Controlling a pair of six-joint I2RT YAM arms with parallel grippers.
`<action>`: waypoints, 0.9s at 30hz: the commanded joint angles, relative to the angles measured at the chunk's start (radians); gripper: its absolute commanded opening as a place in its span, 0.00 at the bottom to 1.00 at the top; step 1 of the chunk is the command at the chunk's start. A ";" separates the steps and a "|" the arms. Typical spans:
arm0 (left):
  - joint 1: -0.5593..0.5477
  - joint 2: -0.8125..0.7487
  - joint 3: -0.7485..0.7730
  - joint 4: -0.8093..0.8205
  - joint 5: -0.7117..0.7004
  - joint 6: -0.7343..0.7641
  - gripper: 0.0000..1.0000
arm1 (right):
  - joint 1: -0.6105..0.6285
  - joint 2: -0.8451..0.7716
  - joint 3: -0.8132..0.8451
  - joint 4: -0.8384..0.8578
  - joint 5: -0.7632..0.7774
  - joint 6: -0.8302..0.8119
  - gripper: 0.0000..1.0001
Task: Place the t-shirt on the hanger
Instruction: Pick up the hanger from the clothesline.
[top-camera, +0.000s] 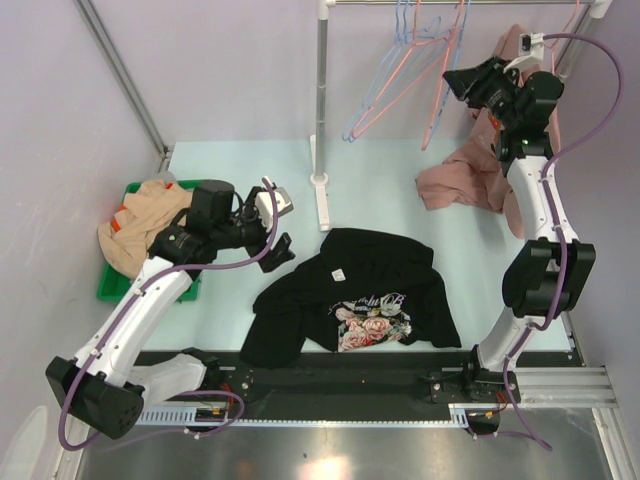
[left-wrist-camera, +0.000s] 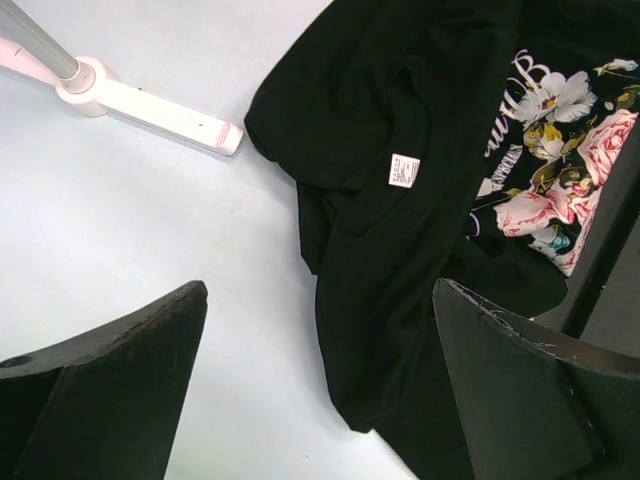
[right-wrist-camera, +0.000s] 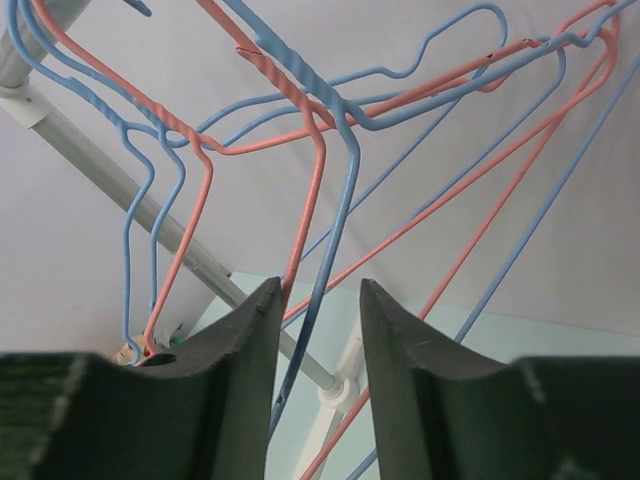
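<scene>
The black t-shirt (top-camera: 350, 290) with the rose print lies crumpled on the table in front of the arms. It fills the right of the left wrist view (left-wrist-camera: 400, 120), white neck label up. My left gripper (top-camera: 283, 232) hangs open and empty just left of the shirt, its jaws (left-wrist-camera: 320, 285) straddling the shirt's left edge from above. My right gripper (top-camera: 452, 80) is raised at the rack among the hanging wire hangers. A light-blue hanger (right-wrist-camera: 338, 210) has one wire running down between the open jaws of the right gripper (right-wrist-camera: 318, 282), untouched; a pink wire (right-wrist-camera: 305, 200) passes beside the left finger.
Blue and pink hangers (top-camera: 400, 70) hang from the rack rail; its white pole (top-camera: 322, 100) and foot (top-camera: 324, 215) stand behind the shirt. A dusty-pink shirt (top-camera: 465, 180) hangs from the rack at the back right, its lower part on the table. A tan garment (top-camera: 140, 225) lies in a green bin (top-camera: 115, 285) at left.
</scene>
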 joint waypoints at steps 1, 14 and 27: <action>0.008 -0.014 0.000 0.022 -0.006 0.007 1.00 | -0.002 0.021 0.067 0.015 -0.006 0.029 0.34; 0.008 -0.011 -0.002 0.027 -0.006 0.007 1.00 | -0.032 -0.031 0.078 0.056 -0.047 0.156 0.00; 0.008 -0.004 -0.002 0.032 0.002 0.007 1.00 | -0.106 -0.071 0.043 0.188 -0.115 0.400 0.00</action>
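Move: The right fingers already straddle the shoulder wire of the rightmost blue hanger, which lies about 1 cm ahead, level with them. A pink hanger stands some 3 cm left and 2 cm ahead; the remaining blue hangers are about 11 cm left and 2 cm ahead. The rod runs about 8 cm ahead and 10 cm above. From the left hand, that rightmost blue hanger is roughly 28 cm ahead, 30 cm right and 19 cm up. The right fingers close from nearly half open and pinch the rightmost blue hanger's shoulder wire, the hand almost in place meanwhile. Keeping that pinch, the hand then lifts about 4 cm, easing right and back a couple of centimetres each, away from the pink hanger, and rolls some 15 degrees, its left side rising. ##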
